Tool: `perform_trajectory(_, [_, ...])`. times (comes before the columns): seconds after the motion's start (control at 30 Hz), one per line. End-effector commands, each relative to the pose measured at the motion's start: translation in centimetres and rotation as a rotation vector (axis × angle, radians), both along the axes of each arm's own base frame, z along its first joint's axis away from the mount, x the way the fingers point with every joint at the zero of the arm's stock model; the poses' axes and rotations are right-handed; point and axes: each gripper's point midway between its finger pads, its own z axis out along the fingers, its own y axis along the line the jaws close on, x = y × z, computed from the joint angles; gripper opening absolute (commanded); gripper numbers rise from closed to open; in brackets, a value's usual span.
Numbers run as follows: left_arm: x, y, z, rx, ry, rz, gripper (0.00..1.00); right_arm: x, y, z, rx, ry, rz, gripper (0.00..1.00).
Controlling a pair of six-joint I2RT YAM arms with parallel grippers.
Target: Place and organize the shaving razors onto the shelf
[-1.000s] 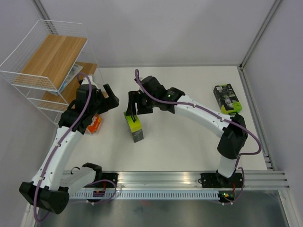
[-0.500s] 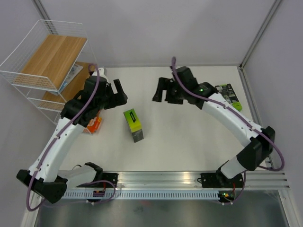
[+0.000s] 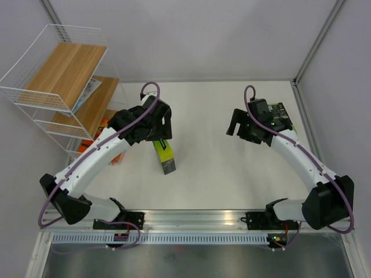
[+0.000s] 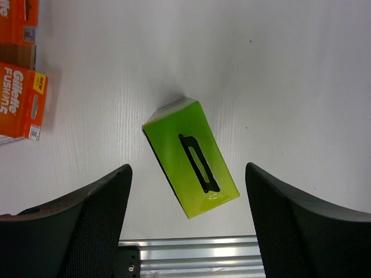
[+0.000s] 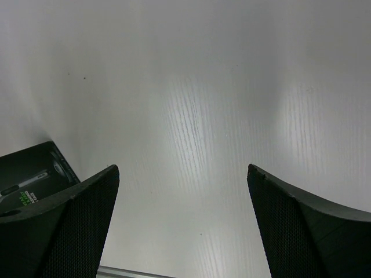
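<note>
A black razor box with a lime-green top stands upright mid-table. My left gripper hovers over it, open, and in the left wrist view the green top lies between and beyond the fingers, untouched. My right gripper is open over bare table. A second black-and-lime box lies behind it, partly covered by the arm. Orange boxes lie left near the shelf. A white-blue pack rests on the shelf's middle board.
The shelf stands in the far left corner against the wall. An aluminium rail runs along the near edge. Grey walls close the table at the back and right.
My right gripper has opened, left the green-topped box standing and pulled away to the right. My left arm has swung right until its gripper is over that box.
</note>
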Motion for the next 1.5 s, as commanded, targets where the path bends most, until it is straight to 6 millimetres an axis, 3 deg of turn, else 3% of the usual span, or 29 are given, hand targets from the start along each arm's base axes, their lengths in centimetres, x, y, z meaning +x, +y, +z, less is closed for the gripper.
perform_trajectory(0.0, [-0.4,0.2,-0.6,0.004,0.023,0.091,0.83,0.8,0.4,0.1,0.022,-0.037,0.027,0.97])
perform_trajectory(0.23, [0.1,-0.2,-2.0,0.023,0.045,0.130,0.81,0.5,1.9,-1.2,0.073,0.007,0.096,0.96])
perform_trajectory(0.4, [0.5,-0.6,-3.3,0.061,0.073,0.131,0.77,-0.1,1.9,-2.4,0.076,0.035,0.098,0.96])
perform_trajectory(0.7, [0.4,-0.2,-4.0,0.083,0.078,0.141,0.52,-0.4,2.0,-3.2,0.077,0.055,0.106,0.95])
perform_trajectory(1.37, [-0.5,-0.7,-4.8,0.061,0.117,0.126,0.37,-0.5,2.5,-2.9,0.105,0.055,0.116,0.94])
perform_trajectory(1.47, [-0.5,-0.7,-4.9,0.061,0.119,0.129,0.20,-0.6,2.5,-3.1,0.107,0.062,0.119,0.93])
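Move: Just below the left hand is the green-topped razor box, standing on end with its black hanger tab uppermost. Its middle is about 14 cm down, 2 cm back and 1 cm left. The two orange Gillette boxes on the lowest shelf lie roughly 22 cm to this hand's left, some 7 cm ahead and 20 cm below. From the right hand the standing box is about 29 cm left, 6 cm back and 5 cm lower. Sinking almost straight down by about 5 cm onto the green top of the upright razor box, the left hand tips a little steeper and turns slightly counter-clockwise, while its wide-open fingers draw most of the way shut around the black hanger tab, seeming to pinch it by the end. The empty right hand, still wide open, settles some 3 cm lower and 2 cm left. ##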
